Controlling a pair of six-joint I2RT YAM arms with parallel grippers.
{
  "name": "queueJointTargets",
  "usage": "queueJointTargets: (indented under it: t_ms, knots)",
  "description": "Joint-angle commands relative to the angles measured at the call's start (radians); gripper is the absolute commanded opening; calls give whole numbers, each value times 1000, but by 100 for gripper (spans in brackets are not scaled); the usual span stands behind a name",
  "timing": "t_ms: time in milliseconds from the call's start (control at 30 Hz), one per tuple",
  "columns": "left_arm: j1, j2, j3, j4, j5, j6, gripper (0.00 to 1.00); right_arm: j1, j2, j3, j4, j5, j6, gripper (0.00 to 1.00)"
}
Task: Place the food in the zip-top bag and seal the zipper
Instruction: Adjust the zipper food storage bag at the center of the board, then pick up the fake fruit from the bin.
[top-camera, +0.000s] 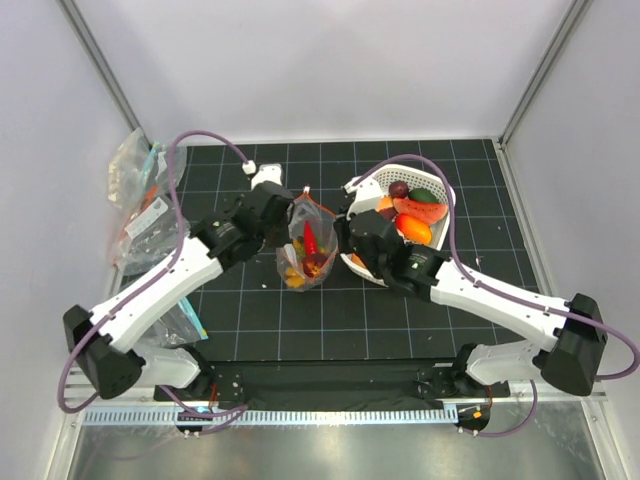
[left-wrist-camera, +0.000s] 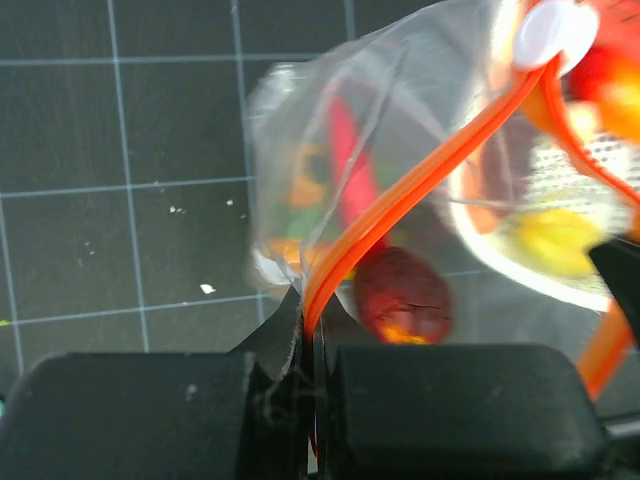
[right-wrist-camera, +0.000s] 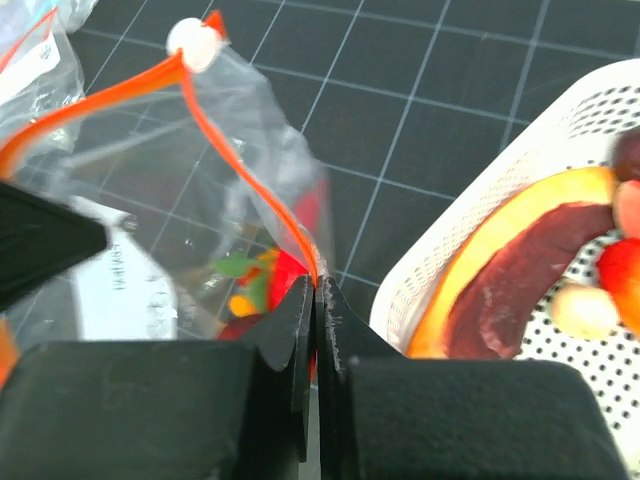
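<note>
The clear zip-top bag (top-camera: 308, 248) hangs between my two grippers over the black mat, its mouth held apart. Inside lie a red chili (left-wrist-camera: 345, 160), a dark red piece (left-wrist-camera: 403, 297) and small orange, yellow and green bits (right-wrist-camera: 245, 285). My left gripper (left-wrist-camera: 310, 305) is shut on the orange zipper (left-wrist-camera: 420, 170) on the bag's left side. My right gripper (right-wrist-camera: 316, 290) is shut on the zipper (right-wrist-camera: 245, 175) on the right side. The white slider (right-wrist-camera: 195, 42) sits at the far end of the strip.
A white lattice basket (top-camera: 440, 195) just right of the bag holds more toy food (top-camera: 415, 215), close beside my right gripper (top-camera: 347, 235). Clear bags with teal marks (top-camera: 140, 200) lie at the mat's left edge. Grey walls enclose the back and sides.
</note>
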Motion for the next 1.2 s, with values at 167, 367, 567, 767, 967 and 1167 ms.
queueJointTargets:
  t_ms: [167, 367, 567, 767, 967, 1167]
  knots:
    - [-2, 39, -16, 41, -208, 31, 0, -51, 126, -8, 100, -190, 65, 13]
    - [-58, -33, -20, -17, -428, 6, 0, -86, 98, -21, 91, -196, 62, 47]
    - [-59, -13, -59, 67, -290, 34, 0, -143, 5, -75, 101, -248, 76, 53]
    - [-58, 45, -65, 107, -244, 46, 0, -244, -38, -107, 100, -321, 113, 63]
    - [-58, 62, -91, 161, -190, 60, 0, -368, -80, -144, 80, -316, 149, 63]
    - [-58, 40, -129, 227, -88, 75, 0, -419, -31, -126, -21, -106, 151, 84]
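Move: The white basket's middle lies about 14 cm to the right of my right hand, some 5 cm farther out and 18 cm below. That hand still pinches the bag's right rim. The food in the bag sits about 8 cm to its left, 2 cm nearer me and 14 cm below. From my left hand, holding the other rim, that food is roughly 14 cm down and 4 cm to the right, about level fore and aft. I lower my right hand about 6 cm and open its fingers, letting go of the right rim, then carry it right and a little forward towards and over the basket, opening wider and turning slightly clockwise. My left hand keeps its pinch on the left rim: it dips, swings left and up, then comes back right and sinks to end about 4 cm lower. ##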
